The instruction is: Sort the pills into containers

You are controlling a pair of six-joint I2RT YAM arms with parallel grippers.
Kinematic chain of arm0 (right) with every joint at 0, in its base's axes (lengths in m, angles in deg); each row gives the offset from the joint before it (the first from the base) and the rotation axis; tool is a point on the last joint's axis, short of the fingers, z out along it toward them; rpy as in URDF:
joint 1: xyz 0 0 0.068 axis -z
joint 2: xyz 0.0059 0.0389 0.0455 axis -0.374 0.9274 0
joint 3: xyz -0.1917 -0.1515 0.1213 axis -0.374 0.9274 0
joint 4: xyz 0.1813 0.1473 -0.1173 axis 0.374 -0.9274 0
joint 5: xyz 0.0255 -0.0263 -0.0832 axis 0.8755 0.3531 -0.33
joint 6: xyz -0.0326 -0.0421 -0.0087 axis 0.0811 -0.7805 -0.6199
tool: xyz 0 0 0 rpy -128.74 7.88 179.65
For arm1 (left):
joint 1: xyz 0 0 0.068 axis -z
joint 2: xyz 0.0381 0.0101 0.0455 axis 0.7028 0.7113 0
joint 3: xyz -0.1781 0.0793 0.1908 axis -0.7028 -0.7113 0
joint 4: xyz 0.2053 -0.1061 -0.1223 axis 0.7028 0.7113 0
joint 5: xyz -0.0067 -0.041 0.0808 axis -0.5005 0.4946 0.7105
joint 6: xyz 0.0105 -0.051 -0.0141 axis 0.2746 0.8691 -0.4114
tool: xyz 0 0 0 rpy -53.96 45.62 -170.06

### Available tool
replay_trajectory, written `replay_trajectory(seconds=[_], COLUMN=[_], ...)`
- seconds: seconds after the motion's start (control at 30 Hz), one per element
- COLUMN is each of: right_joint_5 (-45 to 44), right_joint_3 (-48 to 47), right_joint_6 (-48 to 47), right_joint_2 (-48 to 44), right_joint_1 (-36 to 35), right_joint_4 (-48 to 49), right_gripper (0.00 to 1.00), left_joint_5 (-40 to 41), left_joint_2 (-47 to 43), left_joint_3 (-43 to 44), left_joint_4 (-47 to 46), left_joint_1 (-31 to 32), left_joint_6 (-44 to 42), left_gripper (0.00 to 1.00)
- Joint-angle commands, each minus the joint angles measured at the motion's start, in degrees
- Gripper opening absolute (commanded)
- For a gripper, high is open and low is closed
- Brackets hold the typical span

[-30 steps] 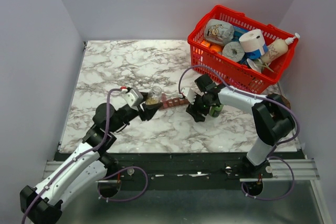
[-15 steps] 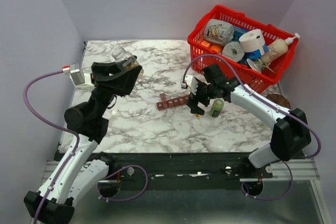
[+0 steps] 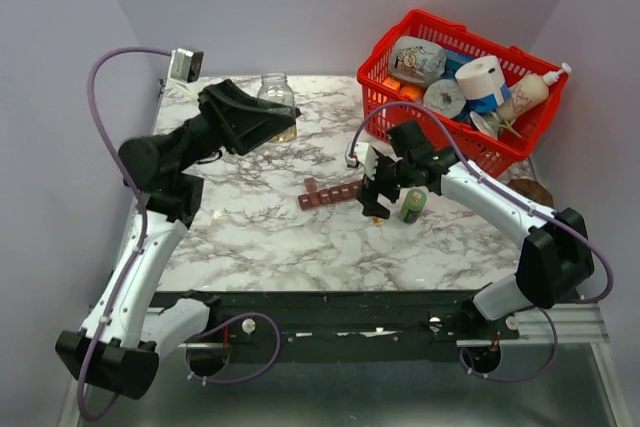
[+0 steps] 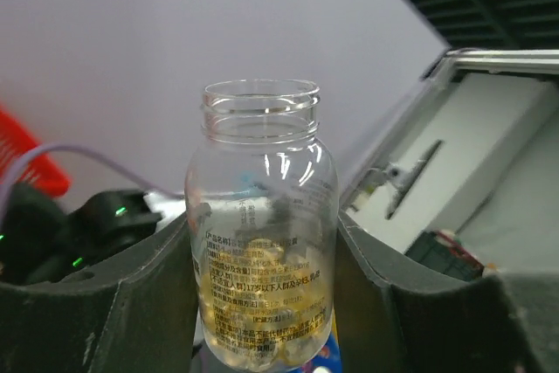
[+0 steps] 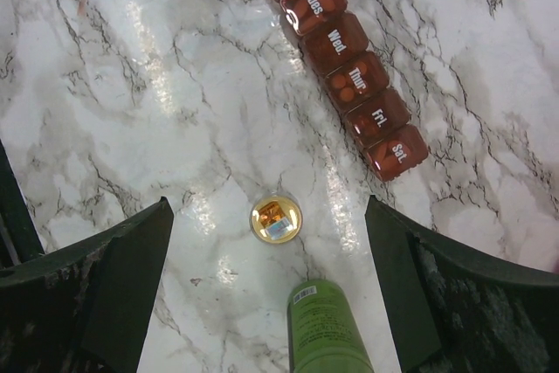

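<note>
My left gripper (image 4: 262, 312) is shut on a clear uncapped bottle (image 4: 260, 216) with yellow pills (image 4: 262, 299) at its bottom. It is held upright, high over the table's back left (image 3: 277, 97). The containers (image 5: 349, 76), a dark red strip with day labels, lie mid-table (image 3: 330, 193); orange pills (image 5: 347, 89) show through the Thur. lid. My right gripper (image 5: 271, 268) hangs open over the marble just right of the strip (image 3: 375, 192), with nothing between its fingers. Below it lies a gold cap (image 5: 276, 219).
A green bottle (image 5: 327, 329) (image 3: 412, 205) stands beside the cap, right under the right gripper. A red basket (image 3: 440, 137) full of household items fills the back right corner. A brown object (image 3: 532, 190) sits at the table's right edge.
The left arm has lifted the bottle from beside the strip, up and back to the left. The right jaws have opened wide and shifted slightly back.
</note>
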Motion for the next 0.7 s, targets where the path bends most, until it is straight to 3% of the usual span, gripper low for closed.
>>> replay_trajectory(seconds=[0.0, 0.07, 0.1, 0.23, 0.33, 0.43, 0.47, 0.63, 0.67], right_joint_5=[1.34, 1.42, 1.51, 1.95, 2.22, 2.65, 2.92, 4.5, 4.76], right_joint_3=[0.04, 0.13, 0.13, -0.05, 0.04, 0.21, 0.13, 0.04, 0.04], right_joint_6=[0.34, 0.52, 0.52, 0.78, 0.78, 0.87, 1.04, 1.66, 1.31], right_joint_2=[-2.02, -2.02, -2.02, -2.37, -2.81, -3.07, -3.16, -3.77, -4.21], right_joint_1=[0.65, 0.65, 0.74, 0.74, 1.0, 1.27, 1.36, 2.06, 2.23], right_joint_4=[0.07, 0.16, 0.16, 0.16, 0.24, 0.33, 0.33, -0.19, -0.28], right_gripper=[1.0, 1.0, 1.0, 1.0, 1.0, 1.0, 1.0, 1.0, 1.0], left_joint_5=[4.43, 8.94, 11.58, 9.41, 6.53, 5.72, 5.37, 5.54, 7.54], left_joint_2=[-0.64, 3.14, 4.02, 5.43, 0.11, -6.58, -6.86, 1.03, 0.87], left_joint_3=[22.17, 26.22, 27.1, 20.97, 12.38, 0.25, -1.69, -6.36, -8.03], left_joint_4=[77.46, 95.7, 99.02, 102.65, 96.45, 82.56, 78.88, 79.81, 75.89], left_joint_1=[-2.34, -2.25, -1.99, -1.9, -1.9, -1.9, -1.9, -1.81, -1.73], left_joint_6=[-47.97, -62.48, -65.44, -75.46, -84.24, -87.78, -87.88, -90.6, -93.13], left_gripper=[0.0, 0.0, 0.0, 0.0, 0.0, 0.0, 0.0, 0.0, 0.0])
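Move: The left hand holds the open capsule jar high up, with the pill organizer about 16 cm ahead, 9 cm to its right and some 51 cm below. From that same hand, the jar lid lies on the table roughly 10 cm ahead and 20 cm to the right, and the green bottle stands about 11 cm ahead and 27 cm right. From the right hand the organizer is about 6 cm ahead, 8 cm left and 11 cm below. Forward first, by some 7 cm, then fast and far down, about 30 cm in all, the left hand brings the open jar towards the pill organizer, drifting slightly left. Meanwhile the wrist swings round by about 60 degrees, so the fingers go from pointing up and right to pointing right, forward and down. They keep their grip on the jar, and contact with the table or organizer isn't made. ##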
